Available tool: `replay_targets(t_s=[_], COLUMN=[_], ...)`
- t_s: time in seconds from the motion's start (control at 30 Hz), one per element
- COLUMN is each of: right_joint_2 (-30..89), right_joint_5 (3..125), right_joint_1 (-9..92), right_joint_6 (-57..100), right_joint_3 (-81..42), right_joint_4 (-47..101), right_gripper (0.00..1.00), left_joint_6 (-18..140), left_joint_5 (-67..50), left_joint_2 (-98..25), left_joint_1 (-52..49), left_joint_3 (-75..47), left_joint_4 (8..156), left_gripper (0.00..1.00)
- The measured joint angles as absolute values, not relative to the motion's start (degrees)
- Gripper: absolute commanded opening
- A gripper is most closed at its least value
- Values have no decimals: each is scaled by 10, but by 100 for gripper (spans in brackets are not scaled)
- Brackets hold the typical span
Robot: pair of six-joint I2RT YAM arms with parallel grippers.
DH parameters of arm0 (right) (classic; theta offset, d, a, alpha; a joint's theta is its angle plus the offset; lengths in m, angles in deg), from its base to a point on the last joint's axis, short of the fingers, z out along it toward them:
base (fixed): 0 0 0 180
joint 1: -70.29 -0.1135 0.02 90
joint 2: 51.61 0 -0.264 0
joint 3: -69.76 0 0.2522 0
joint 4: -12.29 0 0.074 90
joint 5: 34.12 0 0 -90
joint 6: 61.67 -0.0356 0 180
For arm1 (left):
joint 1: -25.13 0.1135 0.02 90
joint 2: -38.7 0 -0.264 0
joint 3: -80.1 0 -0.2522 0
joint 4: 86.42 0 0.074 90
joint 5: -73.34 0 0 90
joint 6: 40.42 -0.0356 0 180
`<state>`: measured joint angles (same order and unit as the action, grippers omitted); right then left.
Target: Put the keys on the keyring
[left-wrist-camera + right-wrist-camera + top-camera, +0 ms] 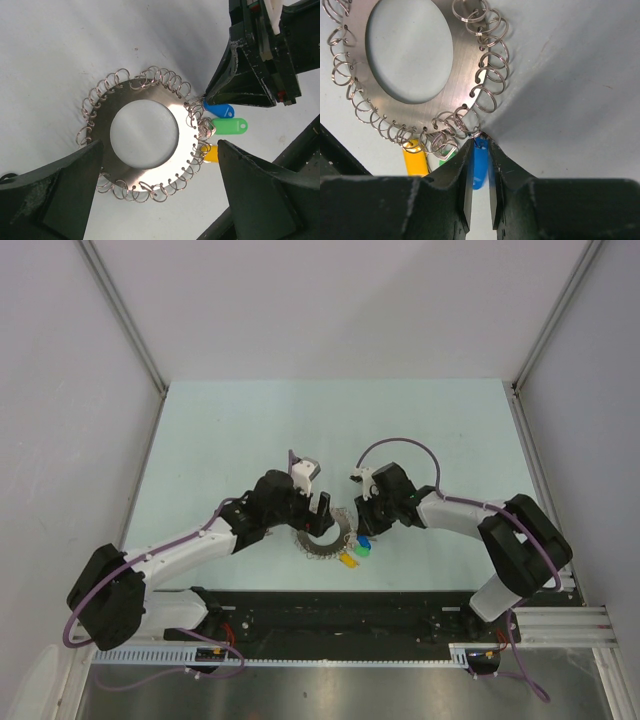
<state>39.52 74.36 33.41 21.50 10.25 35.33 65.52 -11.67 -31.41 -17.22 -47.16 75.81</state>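
The keyring is a flat silver disc with a round hole, fringed all round with small wire rings, and it lies flat on the table. Three tagged keys sit at its edge: blue, green and yellow. My left gripper hovers over the keyring, open wide, its fingers either side of the disc and touching nothing. My right gripper is pinched at the tips on the small ring of the blue key, right against the keyring's fringe. Green lies beside it.
Both arms meet near the table's front centre, with the right gripper close to the left one's far finger. Grey side walls and a dark rail along the near edge bound the table.
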Motion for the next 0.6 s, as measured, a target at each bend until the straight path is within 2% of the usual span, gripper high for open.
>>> replay_targets(t_s=[0.17,0.3,0.6], right_joint_2=[404,405,396], right_joint_5=[744,745,739], right_joint_1=[334,334,335], right_joint_6=[215,217,228], right_joint_3=[102,102,102], right_joint_4=[352,350,351], right_gripper=[12,0,0], left_joint_6=[652,646,602], left_joint_5=[-111,-98,-31], left_joint_2=[-314,-314,-326], left_joint_1=[-172,-172,-172], left_joint_3=[-472,-472,-531], left_joint_4=[758,760,888], left_gripper=[100,100,94])
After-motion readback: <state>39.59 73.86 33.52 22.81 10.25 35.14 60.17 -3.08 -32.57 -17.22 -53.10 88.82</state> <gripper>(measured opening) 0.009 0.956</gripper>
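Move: For the right gripper, the blue key lies between and just behind its tips, about 2 cm back and 1 cm below. The green key lies roughly 4 cm back and 1 cm left of this gripper, the yellow key about 6 cm back and 4 cm left, and the keyring's middle some 9 cm to its left. The left gripper hangs about 10 cm above the keyring's middle; from it the blue key lies about 9 cm right, 2 cm back and 10 cm below. Hold the right gripper nearly in place beside the keyring's rim, letting it sink only about half a centimetre, and close its slightly open fingers until shut at the blue key's ring end. Then bring the wide-open left gripper about 2 cm right and 1 cm back towards the keys, turning it roughly 10 degrees clockwise. ##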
